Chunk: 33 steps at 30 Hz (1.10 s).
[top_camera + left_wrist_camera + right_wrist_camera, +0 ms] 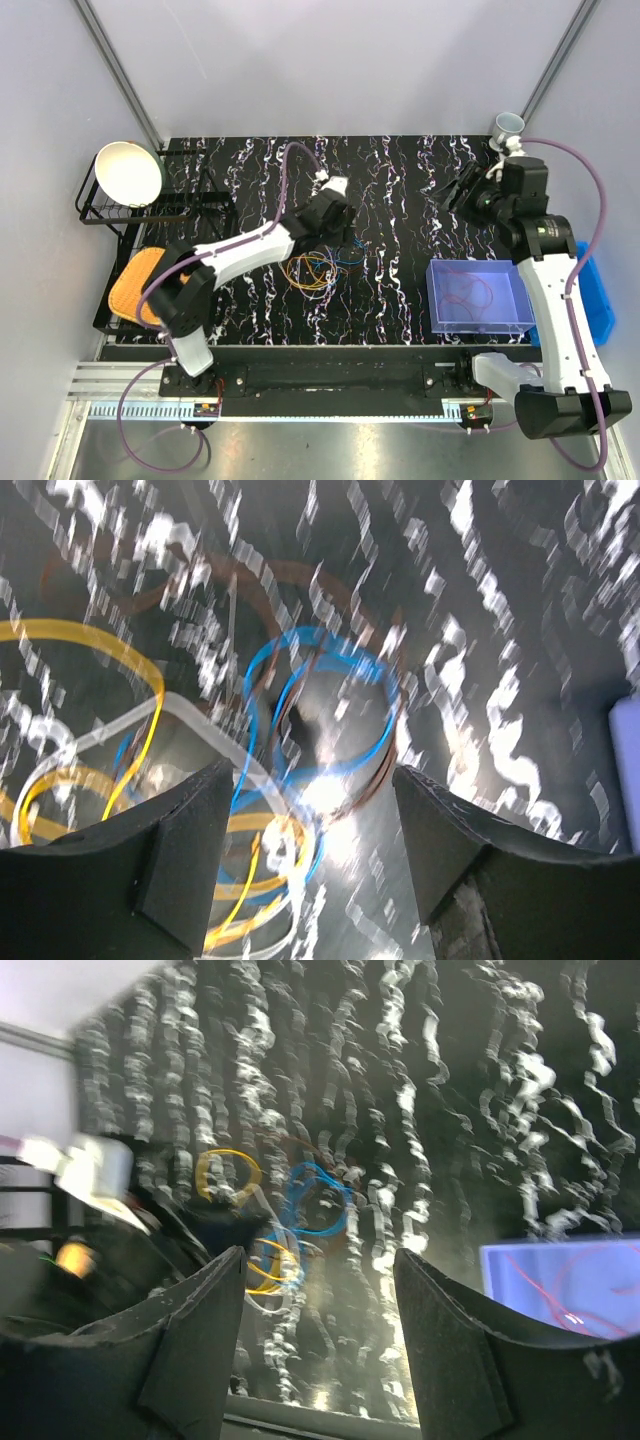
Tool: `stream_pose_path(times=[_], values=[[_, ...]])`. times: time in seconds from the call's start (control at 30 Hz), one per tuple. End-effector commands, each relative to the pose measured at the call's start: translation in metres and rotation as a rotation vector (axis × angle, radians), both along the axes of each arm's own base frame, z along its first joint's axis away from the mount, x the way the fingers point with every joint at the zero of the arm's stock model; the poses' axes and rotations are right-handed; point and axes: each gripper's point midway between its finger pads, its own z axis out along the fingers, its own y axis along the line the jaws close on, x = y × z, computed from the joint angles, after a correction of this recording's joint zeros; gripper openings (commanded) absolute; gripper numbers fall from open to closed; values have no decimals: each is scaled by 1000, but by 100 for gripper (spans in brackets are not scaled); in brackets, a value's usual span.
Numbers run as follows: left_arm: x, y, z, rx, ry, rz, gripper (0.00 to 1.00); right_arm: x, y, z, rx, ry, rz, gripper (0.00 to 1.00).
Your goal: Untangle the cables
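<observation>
The cables [313,268] lie in a small looped bunch on the black marbled table, in front of the left arm. They are mostly orange and yellow, with a blue loop [350,256] at the right side. My left gripper [343,232] hangs just above their far edge. In the left wrist view it [315,780] stands open with nothing between its fingers, and blue loops [330,710] and yellow loops [90,645] lie below. My right gripper [452,195] is raised at the back right, well away from them. It [320,1260] is open and empty, and the cables [290,1215] show far off.
A clear blue box [480,298] holding a thin red wire sits at the front right. A blue bin [600,290] is beside it, at the table's right edge. A black dish rack [150,215] with a white bowl [128,172] and an orange pad [135,285] stands on the left. A mug [508,125] is at the back right.
</observation>
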Motion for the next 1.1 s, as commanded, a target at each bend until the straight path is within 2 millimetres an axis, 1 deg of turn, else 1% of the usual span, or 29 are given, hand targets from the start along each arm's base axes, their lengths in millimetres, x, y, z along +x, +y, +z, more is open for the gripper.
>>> stream_pose_path(times=[0.0,0.03,0.07,0.1,0.17,0.2,0.27,0.33,0.37,0.4,0.5,0.53,0.57,0.63,0.7,0.77,0.87,0.93,1.03,1.07], values=[[36,-22,13,-32,-35,54,68,2,-21,-20,-153,24,-52,67],[40,-25,13,-40,-34,60,68,1,-21,-22,-158,30,-47,67],[46,-31,20,-60,-46,72,68,0,-20,-24,-158,32,-43,67],[49,-34,13,-64,-31,94,68,-1,-17,-26,-151,37,-24,67],[58,-34,12,-72,-31,143,68,-4,-14,-30,-137,40,-11,67],[62,-34,6,-86,-13,181,68,-5,-11,-33,-130,44,-1,67],[70,-32,4,-100,-7,228,67,-7,-12,-33,-132,36,-2,67],[75,-30,-4,-104,4,280,66,-9,-14,-35,-143,37,-2,67],[77,-32,-3,-108,3,291,66,-9,-14,-36,-147,37,-1,67],[79,-32,-8,-108,10,307,66,-10,-14,-36,-149,36,2,67],[83,-27,-12,-96,10,354,65,-12,-12,-37,-140,38,11,66],[85,-22,-11,-87,-4,381,65,-12,-11,-37,-136,34,14,67],[82,-17,-12,-79,-7,397,65,-12,-11,-37,-136,33,17,66],[82,-11,-15,-77,-13,428,65,-12,-10,-38,-135,31,19,67],[82,-11,-19,-72,-7,424,65,-12,-10,-40,-131,35,22,66],[84,-19,-24,-81,3,407,65,-10,-7,-40,-125,32,30,66],[89,-24,-26,-75,1,404,65,-8,-4,-42,-113,39,41,66],[93,-22,-23,-64,-7,429,65,-9,-3,-41,-110,34,46,66],[95,-18,-29,-36,-5,456,64,-9,-3,-40,-108,31,46,67],[98,-20,-30,-42,-6,464,63,-9,-3,-39,-105,30,46,67]])
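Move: Beyond the blue coil, the brown cable's outer strand lies about 8 cm ahead of the left hand, 3 cm to its right and 8 cm below it. The blue coil is some 2 cm ahead and 2 cm right; the yellow cable lies roughly 2 cm back and 6 cm left, the white one 3 cm back and 3 cm left, all at table level. From the right hand, the brown strand is about 7 cm ahead, 19 cm left and 27 cm below. Reaching forward about 8 cm and slightly right, the left hand travels past the blue coil towards the brown strand, sinking some 4 cm after a brief level start and turning counter-clockwise about 20 degrees. Its fingers stay open, still above the cables. The right hand, empty and open, sinks about 5 cm early on, then holds there. ##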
